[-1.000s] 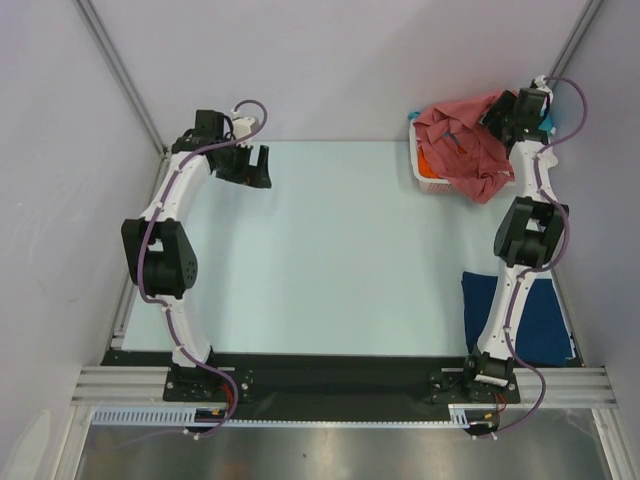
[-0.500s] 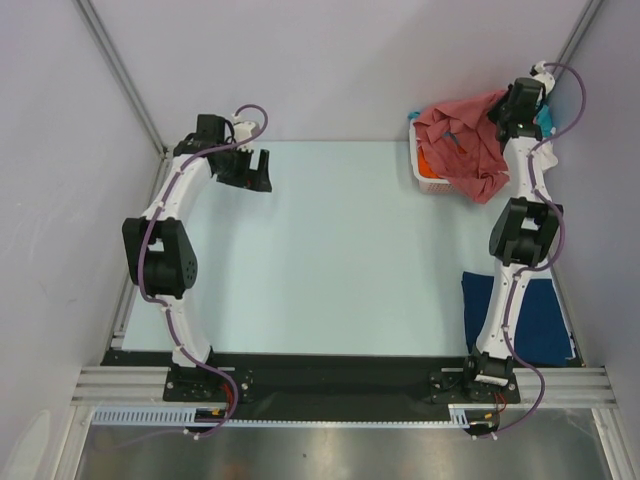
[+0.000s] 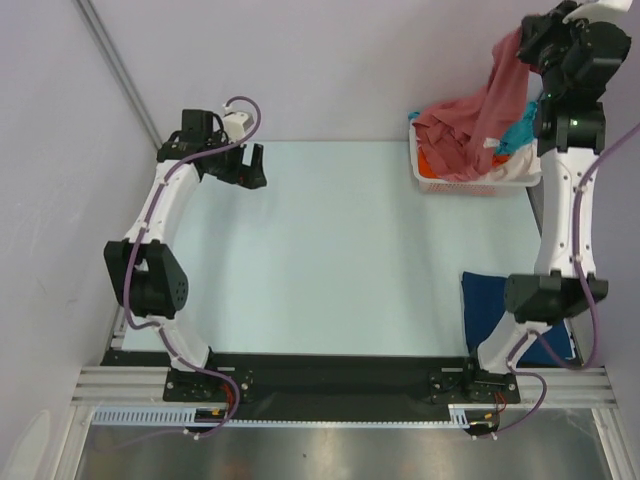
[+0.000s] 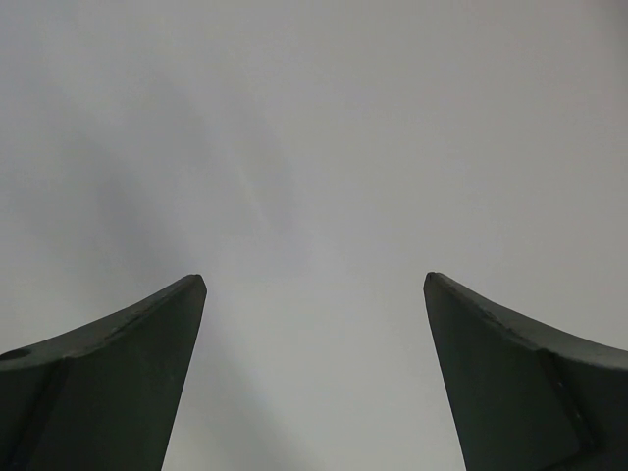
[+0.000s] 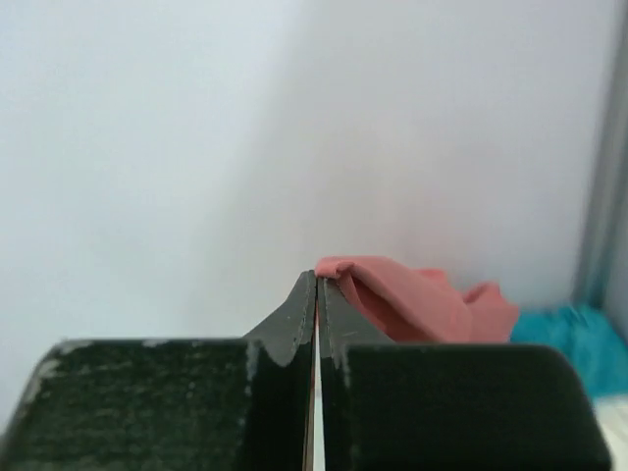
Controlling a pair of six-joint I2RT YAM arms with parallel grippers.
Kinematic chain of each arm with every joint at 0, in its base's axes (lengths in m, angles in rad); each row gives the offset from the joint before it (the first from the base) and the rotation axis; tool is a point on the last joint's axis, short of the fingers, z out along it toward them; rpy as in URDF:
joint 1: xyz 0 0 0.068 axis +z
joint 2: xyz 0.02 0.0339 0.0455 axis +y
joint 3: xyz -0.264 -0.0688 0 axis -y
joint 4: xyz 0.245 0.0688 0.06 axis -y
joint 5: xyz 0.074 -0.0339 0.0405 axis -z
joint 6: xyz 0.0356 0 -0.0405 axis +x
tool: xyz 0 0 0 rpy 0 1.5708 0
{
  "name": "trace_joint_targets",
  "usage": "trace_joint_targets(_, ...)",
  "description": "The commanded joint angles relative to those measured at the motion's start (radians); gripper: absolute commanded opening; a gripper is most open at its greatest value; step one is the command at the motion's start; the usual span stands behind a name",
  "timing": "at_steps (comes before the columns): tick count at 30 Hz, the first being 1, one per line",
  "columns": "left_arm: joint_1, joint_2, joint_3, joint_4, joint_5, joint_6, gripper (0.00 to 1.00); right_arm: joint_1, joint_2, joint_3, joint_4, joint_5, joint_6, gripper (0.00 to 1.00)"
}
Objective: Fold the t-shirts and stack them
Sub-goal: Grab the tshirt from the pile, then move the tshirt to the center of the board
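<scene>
My right gripper (image 3: 530, 35) is raised high at the back right and shut on the salmon-red t-shirt (image 3: 478, 115). The shirt hangs stretched from the jaws down into the white basket (image 3: 470, 186). In the right wrist view the jaws (image 5: 316, 280) are closed on a fold of the salmon-red cloth (image 5: 412, 299). Teal cloth (image 3: 520, 132) and orange cloth (image 3: 432, 165) lie in the basket. A navy blue t-shirt (image 3: 488, 305) lies flat at the front right. My left gripper (image 3: 250, 170) is open and empty above the back left of the table; its wrist view shows only bare grey surface between the fingers (image 4: 147, 334).
The pale table (image 3: 330, 250) spans between the arms. The basket stands at the back right corner against the wall. Metal frame posts (image 3: 120, 75) rise at the back corners. The right arm's elbow (image 3: 545, 295) hangs over the navy shirt.
My right gripper has risen sharply with the salmon-red shirt, pulling it up out of the basket. The left arm has shifted slightly left and back.
</scene>
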Motion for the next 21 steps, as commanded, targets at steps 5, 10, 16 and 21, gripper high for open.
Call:
trace_joint_targets(5, -0.003, -0.197, -0.043, -0.026, -0.006, 0.068, 1.00, 0.351, -0.264, 0.032, 0.068, -0.152, -0.097, 0.00)
trace_joint_targets(10, 0.022, -0.297, -0.087, -0.055, -0.026, 0.081, 1.00, 0.688, -0.320, 0.041, 0.103, -0.144, -0.076, 0.00)
trace_joint_targets(16, 0.168, -0.451, -0.163, -0.057, 0.009, 0.085, 1.00, 0.824, -0.321, -0.005, 0.129, -0.159, -0.007, 0.00)
trace_joint_targets(21, 0.197, -0.541, -0.261, -0.057, 0.031, 0.142, 1.00, 0.794, -0.384, -0.321, 0.198, -0.087, -0.051, 0.00)
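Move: My right hand holds the pink t-shirt pinched high in the air, its lower part still in the basket. The table's open middle, where the shirt is going, lies about 23 cm back, 40 cm left and 53 cm below. The basket is about 13 cm ahead, 4 cm right and 45 cm below; the navy folded shirt 39 cm back, 4 cm right and 53 cm below. From my left hand, that open middle is some 16 cm back, 20 cm right and 20 cm below. I sweep my right hand fast to the left by about 33 cm and back towards me, rising some 15 cm and then dipping a little, to pull the pinched t-shirt clear of the basket towards the table's middle. The hand swings some 55 degrees counter-clockwise and tips upward; its fingers stay shut. My empty left hand, still open, draws up, back and left, out of the way. ##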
